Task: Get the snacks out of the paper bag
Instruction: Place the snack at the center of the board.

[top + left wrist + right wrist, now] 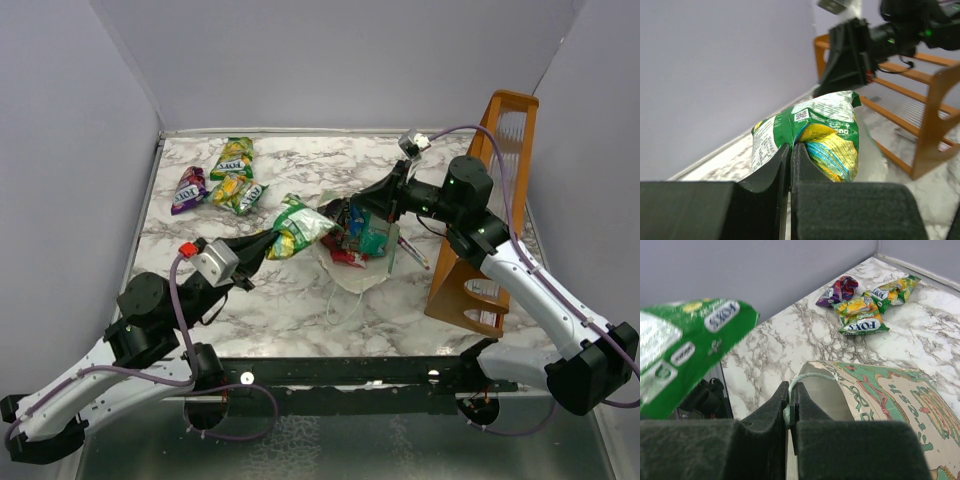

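My left gripper (268, 244) (790, 146) is shut on the edge of a green-yellow snack packet (297, 226) (826, 136), held above the table just left of the paper bag (372, 238) (885, 397). The same packet fills the left of the right wrist view (685, 350). My right gripper (352, 214) (791, 388) is shut on the bag's thin loop handle (812, 375), with the cream inside of the bag's mouth showing just beyond it. Three snacks lie at the back left: a purple one (188, 188) (840, 289) and two green-yellow ones (234, 157) (241, 194) (860, 317).
A tall orange-brown wooden rack (492, 215) (932, 107) stands at the right, close behind my right arm. Thin pens (411, 250) lie beside the bag. Grey walls close in the table at the back and on both sides.
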Motion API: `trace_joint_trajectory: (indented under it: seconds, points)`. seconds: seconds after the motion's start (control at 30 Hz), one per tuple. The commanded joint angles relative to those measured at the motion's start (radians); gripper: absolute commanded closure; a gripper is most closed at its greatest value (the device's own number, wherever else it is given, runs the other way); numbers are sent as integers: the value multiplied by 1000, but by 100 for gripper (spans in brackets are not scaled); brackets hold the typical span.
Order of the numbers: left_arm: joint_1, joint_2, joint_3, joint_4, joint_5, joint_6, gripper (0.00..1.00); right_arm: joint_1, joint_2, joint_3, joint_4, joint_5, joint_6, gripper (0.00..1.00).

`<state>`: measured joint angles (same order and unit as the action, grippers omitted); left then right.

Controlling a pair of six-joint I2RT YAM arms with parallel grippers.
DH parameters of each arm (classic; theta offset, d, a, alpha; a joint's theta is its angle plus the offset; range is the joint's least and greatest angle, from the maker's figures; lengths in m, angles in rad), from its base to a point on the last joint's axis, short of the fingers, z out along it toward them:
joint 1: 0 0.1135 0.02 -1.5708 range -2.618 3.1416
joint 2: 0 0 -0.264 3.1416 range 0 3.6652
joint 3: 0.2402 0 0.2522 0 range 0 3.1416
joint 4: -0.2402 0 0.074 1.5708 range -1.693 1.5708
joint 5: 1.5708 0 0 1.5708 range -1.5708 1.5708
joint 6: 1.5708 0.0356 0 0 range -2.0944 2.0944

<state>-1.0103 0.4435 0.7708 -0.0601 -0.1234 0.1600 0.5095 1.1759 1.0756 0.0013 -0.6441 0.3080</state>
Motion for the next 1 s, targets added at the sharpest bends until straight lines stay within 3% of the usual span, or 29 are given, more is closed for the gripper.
trace_joint_trajectory:
  seconds: [0.0, 0.2, 0.4, 0.53, 0.67, 0.8, 0.97]
  points:
    - [-5, 45, 74, 59, -269, 98, 100, 4, 1, 4, 9, 18, -19, 99]
    - [-5, 178, 33, 218, -780, 112, 100, 4, -6, 6, 0, 20, -17, 99]
    - [0, 239, -93, 343, -976, 57, 100, 4, -13, 6, -7, 26, -23, 99]
    - [59, 315, -159, 219, -973, -198, 100, 4, -7, -1, 4, 15, -19, 99]
    - [231, 422, -171, 53, -833, -469, 100, 4, -8, -7, 6, 11, -13, 99]
    - [404, 532, -147, 9, -719, -549, 100, 4, -17, -14, 4, 17, -18, 99]
    - [529, 731, -61, -47, -747, -712, 100, 3, -19, -31, 38, 11, -1, 99]
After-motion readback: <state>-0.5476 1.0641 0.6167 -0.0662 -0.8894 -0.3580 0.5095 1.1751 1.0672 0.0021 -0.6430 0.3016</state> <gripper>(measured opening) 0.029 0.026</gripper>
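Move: My left hand already pinches the green-and-white snack. It is going to the clear patch of board about 28 cm ahead of it, 20 cm left and some 37 cm below. Just beyond, the yellow-green snack lies 42 cm ahead and 18 cm left of the left hand, the purple snack 43 ahead and 33 left. The paper bag is about 18 cm ahead and 15 right. From my right hand the patch is 17 cm ahead, 33 left, 32 below. I swing my left hand away from the paper bag and bring the pinched snack down towards the clear board in front of the other packets. I go forward and left first, nearly level, then steeply down, dropping some 22 cm and covering about 16 cm forward and 15 left. Meanwhile the wrist turns about 70 degrees counter-clockwise and tips the fingers downward, still shut on the snack. ##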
